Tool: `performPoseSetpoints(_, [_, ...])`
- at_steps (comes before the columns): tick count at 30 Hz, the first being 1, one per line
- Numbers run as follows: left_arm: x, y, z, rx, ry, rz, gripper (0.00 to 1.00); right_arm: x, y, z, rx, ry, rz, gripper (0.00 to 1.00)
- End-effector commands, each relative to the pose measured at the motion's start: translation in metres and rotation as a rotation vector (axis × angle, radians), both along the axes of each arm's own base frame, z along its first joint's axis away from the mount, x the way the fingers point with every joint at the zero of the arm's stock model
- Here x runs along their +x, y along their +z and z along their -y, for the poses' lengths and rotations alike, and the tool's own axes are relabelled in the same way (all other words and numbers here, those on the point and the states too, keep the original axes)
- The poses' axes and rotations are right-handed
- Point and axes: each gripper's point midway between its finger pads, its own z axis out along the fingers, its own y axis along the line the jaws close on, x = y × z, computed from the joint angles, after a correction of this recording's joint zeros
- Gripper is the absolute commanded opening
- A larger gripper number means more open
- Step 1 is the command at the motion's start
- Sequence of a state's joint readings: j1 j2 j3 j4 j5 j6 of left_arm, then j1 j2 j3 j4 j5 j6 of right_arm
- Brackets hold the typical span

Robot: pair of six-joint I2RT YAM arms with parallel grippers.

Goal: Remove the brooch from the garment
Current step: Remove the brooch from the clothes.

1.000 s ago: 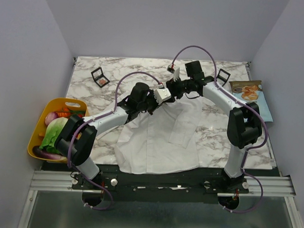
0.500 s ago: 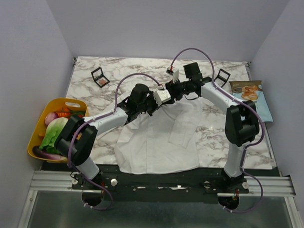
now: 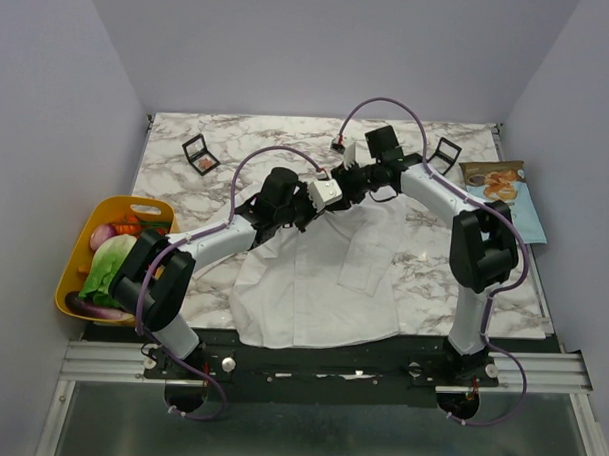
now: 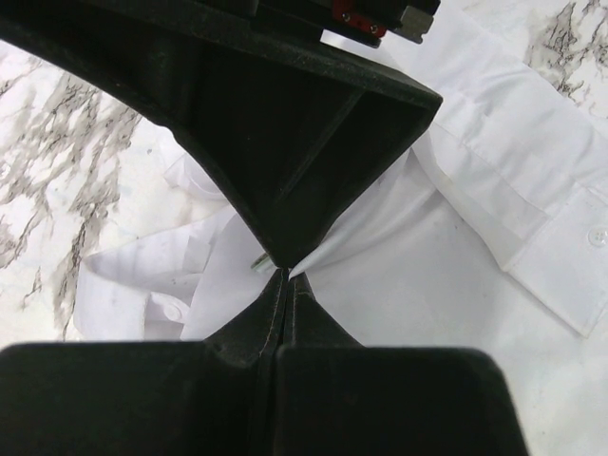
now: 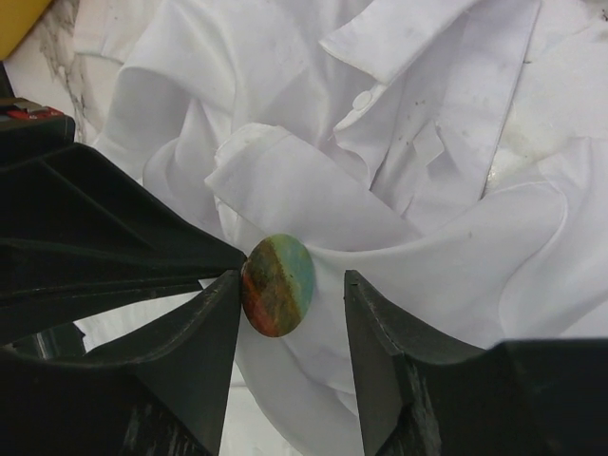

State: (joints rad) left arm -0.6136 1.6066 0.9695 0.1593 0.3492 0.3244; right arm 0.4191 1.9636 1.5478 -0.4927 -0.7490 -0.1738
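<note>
The white garment lies spread on the marble table, its collar end bunched between both grippers. The brooch, a small round green and orange-red pin, sits on a tented fold of the garment. My right gripper is open around it: the left finger touches the brooch's edge, the right finger stands a little apart. My left gripper is shut, pinching the fabric just behind the brooch, where a bit of metal pin shows. In the top view the two grippers meet over the collar and hide the brooch.
A yellow basket of vegetables hangs off the table's left edge. Black makeup palettes lie at the back left and back right. A food picture card lies at the right edge.
The right arm has edged slightly left, toward the left gripper at the collar. The left arm and the shirt stay where they were.
</note>
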Motion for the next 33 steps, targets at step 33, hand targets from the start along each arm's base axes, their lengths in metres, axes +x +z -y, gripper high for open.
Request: performPoseSetpoints(33, [-0.012,-0.019,-0.003,0.079,-0.088,-0.020,0.38,0.025,0.035,0.007,-0.077,-0.099,0.127,0.13])
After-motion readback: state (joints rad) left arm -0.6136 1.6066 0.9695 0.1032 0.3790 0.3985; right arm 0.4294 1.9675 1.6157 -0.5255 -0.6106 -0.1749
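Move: The brooch, still on the garment, sits between the right hand's open fingers, about 1 cm back, 1 cm left and 1 cm below their midpoint. From the left hand, shut on the cloth beside it, the brooch is roughly 2 cm ahead, 2 cm right and 1 cm below. Counted from the right hand, the buttoned collar flap lies some 5 cm ahead, 6 cm left, and the sleeve cuff about 15 cm back, 7 cm right, both some 7 cm lower. The brooch is caught between the right fingers, which close from over half open to nearly shut as that hand dips slightly; they pinch its edge while the hand carries on forward about 2.5 cm and then up about 1 cm, away from the left tips. Late on, the left fingers part and let go of the cloth, easing back and down about 1 cm. ##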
